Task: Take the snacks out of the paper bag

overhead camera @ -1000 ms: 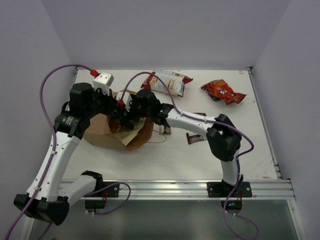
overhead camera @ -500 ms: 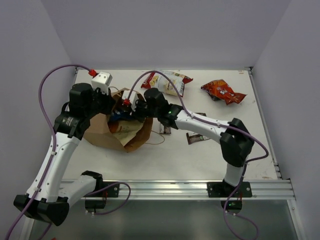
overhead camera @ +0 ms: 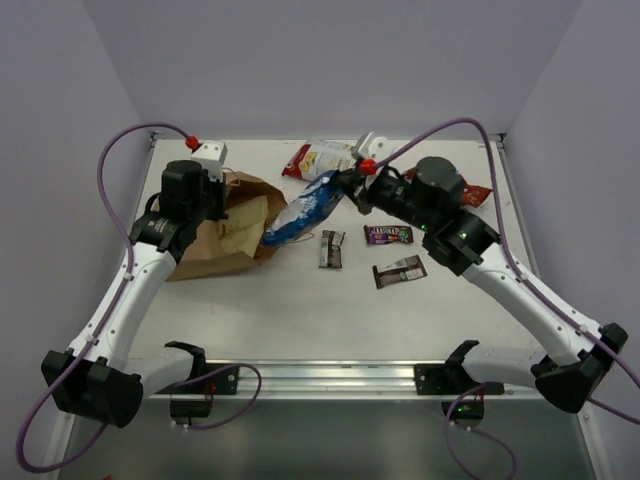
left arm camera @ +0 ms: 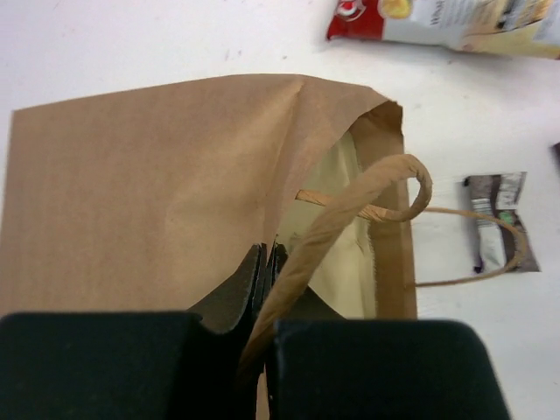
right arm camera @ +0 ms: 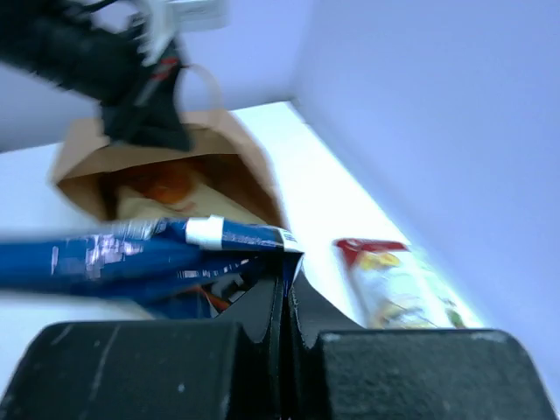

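Observation:
The brown paper bag (overhead camera: 225,235) lies on its side at the left, mouth facing right. My left gripper (overhead camera: 218,203) is shut on the bag's upper edge, seen in the left wrist view (left arm camera: 267,262) beside a loop handle (left arm camera: 376,188). My right gripper (overhead camera: 342,184) is shut on the corner of a blue-white chip bag (overhead camera: 300,210) and holds it above the table, just right of the bag's mouth. The right wrist view shows this grip (right arm camera: 284,262) on the blue bag (right arm camera: 131,258), and a tan-orange packet (right arm camera: 166,188) inside the paper bag (right arm camera: 87,144).
A white-red chip bag (overhead camera: 322,158) lies at the back. An orange-red chip bag (overhead camera: 478,193) is mostly hidden behind my right arm. A dark candy bar (overhead camera: 330,250), a purple bar (overhead camera: 388,234) and another dark bar (overhead camera: 400,271) lie mid-table.
My right gripper has drawn out of the paper bag and moved right and back with the blue-white chip bag in it. The paper bag has sagged flatter; my left gripper still holds its edge.

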### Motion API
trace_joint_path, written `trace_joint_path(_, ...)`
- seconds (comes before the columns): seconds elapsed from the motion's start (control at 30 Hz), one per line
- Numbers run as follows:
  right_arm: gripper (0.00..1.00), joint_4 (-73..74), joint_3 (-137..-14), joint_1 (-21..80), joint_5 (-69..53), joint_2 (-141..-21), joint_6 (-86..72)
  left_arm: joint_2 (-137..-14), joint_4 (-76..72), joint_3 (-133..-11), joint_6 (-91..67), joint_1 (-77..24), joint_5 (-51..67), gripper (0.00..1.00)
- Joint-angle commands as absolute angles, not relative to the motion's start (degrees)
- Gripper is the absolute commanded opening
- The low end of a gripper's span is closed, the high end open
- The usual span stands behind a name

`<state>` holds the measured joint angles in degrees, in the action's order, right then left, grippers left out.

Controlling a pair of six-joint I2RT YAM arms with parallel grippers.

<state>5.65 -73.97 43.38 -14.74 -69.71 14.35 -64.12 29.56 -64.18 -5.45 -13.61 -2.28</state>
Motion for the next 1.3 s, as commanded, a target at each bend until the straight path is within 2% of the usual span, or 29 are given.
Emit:
trace_joint_path(0.0, 0.00, 7.4, -73.8, 38.9, -8.1, -65.3, 11.3, -65.4, 28.0, -63.6, -6.3, -13.4, -7.0, 0.00)
trace_joint_path(0.13, 0.00, 7.5, -73.2, 35.2, 0.6, -63.5, 10.0, -65.4, 27.8, -63.6, -6.5, -13.4, -6.4, 0.00)
trace_joint_path(0.27, 0.00, 7.5, -73.5, 28.5, 6.6, -67.3, 9.0, -64.8, 28.3, -64.3, -6.0, -13.4, -4.7, 0.00)
trace_joint_path(0.57, 0.01, 4.0, -78.4, 23.6, 13.5, -89.5, 9.1, -61.3, 32.0, -67.9, -4.2, -13.4, -0.3, 0.00)
trace_joint_path(0.6, 0.11, 2.2, -78.5, 23.6, 13.4, -91.0, 8.8, -60.7, 32.6, -68.5, -4.1, -13.4, -0.3, 0.00)
trace_joint_path(0.7, 0.32, 4.4, -80.8, 23.6, 10.5, -96.9, 6.6, -59.9, 33.5, -69.4, -3.5, -13.4, 1.7, 0.00)
trace_joint_path(0.73, 0.46, 5.9, -83.2, 23.6, 9.4, -98.1, 5.9, -59.6, 33.7, -69.6, -3.4, -13.4, 2.0, 0.00)
trace_joint_path(0.83, 0.59, 9.7, -84.4, 24.4, 6.6, -98.6, 3.5, -58.7, 34.2, -70.1, -2.8, -13.4, 4.2, 0.00)
trace_joint_path(0.87, 0.70, 9.6, -83.8, 24.8, 6.4, -96.3, 3.3, -58.4, 34.2, -70.1, -2.6, -13.4, 5.7, 0.00)
trace_joint_path(0.9, 0.75, 9.3, -83.0, 25.1, 6.2, -94.8, 3.3, -57.9, 34.2, -70.1, -2.5, -13.4, 6.2, 0.00)
trace_joint_path(0.97, 0.82, 10.1, -82.0, 25.9, 2.3, -92.0, 2.5, -57.5, 34.2, -70.1, -2.5, -13.4, 7.7, 0.00)
trace_joint_path(1.03, 0.83, 10.3, -81.7, 26.8, -4.3, -88.9, 2.3, -57.0, 34.0, -70.0, -2.5, -13.4, 8.3, 0.00)
trace_joint_path(1.27, 0.86, 12.7, -85.3, 32.9, -3.2, -88.8, 1.4, -56.4, 34.2, -70.2, -3.0, -13.4, 9.0, 0.00)
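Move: The right hand holds the blue snack bag; the free patch where it goes lies about 16 cm ahead, 12 cm right and 37 cm below. From that hand, the brown-white bar is 11 cm ahead and 1 cm right, the purple bar 15 cm ahead and 15 cm right, both about 38 cm below. From the left hand on the paper bag's rim, the yellow packet is about 6 cm ahead, 4 cm right and 16 cm below. The right hand swings the blue snack bag away from the paper bag, right then forward and steeply down, about 20 cm ahead and 22 cm down, turning some 45 degrees clockwise and tipping down, then opens to let go and rises about 12 cm, back and left. The left hand keeps its pinch on the rim, dips 2 cm, then lifts and draws back about 6 cm. ##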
